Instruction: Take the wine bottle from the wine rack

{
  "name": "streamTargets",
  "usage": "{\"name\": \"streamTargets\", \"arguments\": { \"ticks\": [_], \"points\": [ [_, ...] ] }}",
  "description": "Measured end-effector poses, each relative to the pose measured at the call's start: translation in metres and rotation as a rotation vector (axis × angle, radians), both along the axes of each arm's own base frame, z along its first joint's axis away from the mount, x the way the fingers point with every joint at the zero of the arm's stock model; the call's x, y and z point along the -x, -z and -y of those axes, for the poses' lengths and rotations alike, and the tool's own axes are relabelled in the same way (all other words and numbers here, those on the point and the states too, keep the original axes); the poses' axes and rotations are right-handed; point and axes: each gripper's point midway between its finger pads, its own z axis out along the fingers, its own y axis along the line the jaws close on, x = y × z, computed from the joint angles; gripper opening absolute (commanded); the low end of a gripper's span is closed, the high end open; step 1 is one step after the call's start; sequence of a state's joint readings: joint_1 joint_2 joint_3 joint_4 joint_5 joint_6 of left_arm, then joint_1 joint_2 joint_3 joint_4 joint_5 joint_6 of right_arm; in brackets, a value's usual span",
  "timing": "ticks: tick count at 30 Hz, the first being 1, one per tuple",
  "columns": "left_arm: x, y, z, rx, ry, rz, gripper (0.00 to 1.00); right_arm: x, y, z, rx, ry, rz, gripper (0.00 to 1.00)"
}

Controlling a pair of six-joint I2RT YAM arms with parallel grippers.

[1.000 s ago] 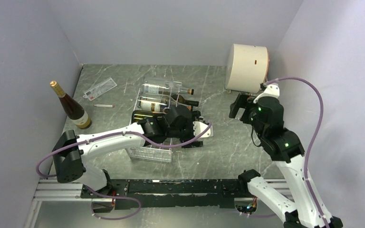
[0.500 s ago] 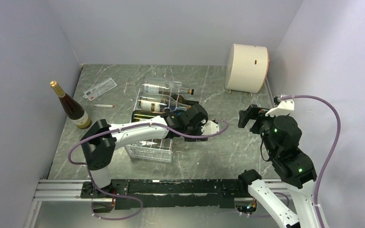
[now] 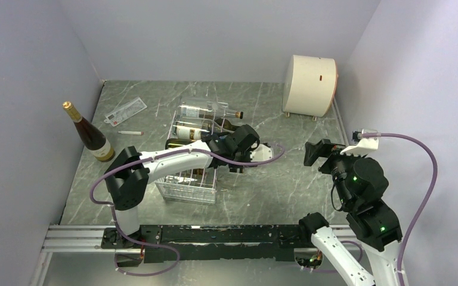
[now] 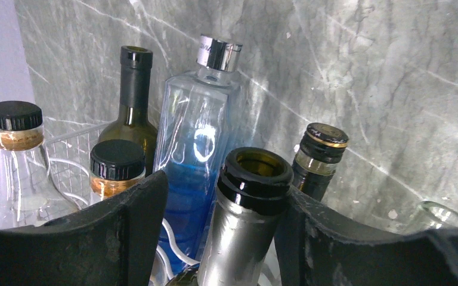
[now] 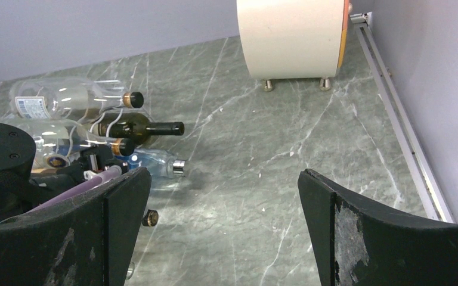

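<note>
The white wire wine rack (image 3: 186,186) holds several bottles lying on their sides with necks to the right. A dark wine bottle (image 3: 179,143) lies in it; its silver-foiled neck and open dark mouth (image 4: 253,196) stand between the jaws of my left gripper (image 4: 223,196). The right finger (image 4: 322,238) touches the bottle's lip and a gap remains at the left finger (image 4: 137,226), so the gripper is open round the neck. From above, my left gripper (image 3: 236,161) sits at the rack's right side. My right gripper (image 5: 222,179) hangs wide open and empty over bare table, far right (image 3: 315,152).
A clear blue-tinted bottle (image 4: 194,137), a dark green bottle (image 4: 134,95) and two black-capped clear bottles (image 4: 116,170) crowd behind the neck. A brown bottle (image 3: 89,138) stands at the left wall. A cream drum (image 3: 310,85) sits back right. A card (image 3: 125,111) and pen (image 3: 130,132) lie back left.
My left gripper has moved away from the rack's near end to the bottle necks, and its jaws have narrowed. The right arm has drawn back to the right and nearer.
</note>
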State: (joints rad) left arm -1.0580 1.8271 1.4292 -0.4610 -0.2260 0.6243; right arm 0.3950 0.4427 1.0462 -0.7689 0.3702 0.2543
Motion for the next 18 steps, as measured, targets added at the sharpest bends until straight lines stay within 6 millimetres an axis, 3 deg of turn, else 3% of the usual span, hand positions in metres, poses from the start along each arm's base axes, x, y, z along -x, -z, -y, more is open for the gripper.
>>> {"name": "streamTargets", "arguments": {
  "ticks": [6, 18],
  "points": [
    [0.000, 0.008, -0.008, -0.028, -0.005, 0.003, 0.58, -0.001, 0.001, 0.000, 0.003, 0.005, -0.005, 1.00],
    [0.003, 0.006, -0.011, -0.049, 0.020, 0.005, 0.25, -0.005, 0.004, -0.002, -0.009, 0.007, -0.022, 1.00]
  ]
}}
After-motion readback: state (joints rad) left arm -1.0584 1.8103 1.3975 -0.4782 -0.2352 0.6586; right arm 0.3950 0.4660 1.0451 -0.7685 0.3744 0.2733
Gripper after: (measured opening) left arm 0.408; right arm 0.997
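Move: The wine bottle's neck lies between the open left fingers, its middle about 1 cm left of the left hand and 1 cm below it. The blue bottle's silver cap is roughly 3 cm ahead, 5 cm to the right and 7 cm lower; the dark cap is 5 cm back, 1 cm right and 8 cm lower; the cork cap is about 7 cm straight ahead, 1 cm lower. From the right hand, that neck is some 8 cm ahead, 23 cm left and 21 cm below. Ease the left gripper about 1 cm to the left and 1 cm down along the wine bottle's neck, keeping the fingers slanting down. Then stay there and close them from both sides until they pinch the neck just behind the mouth, the opening stopping well short of shut. ##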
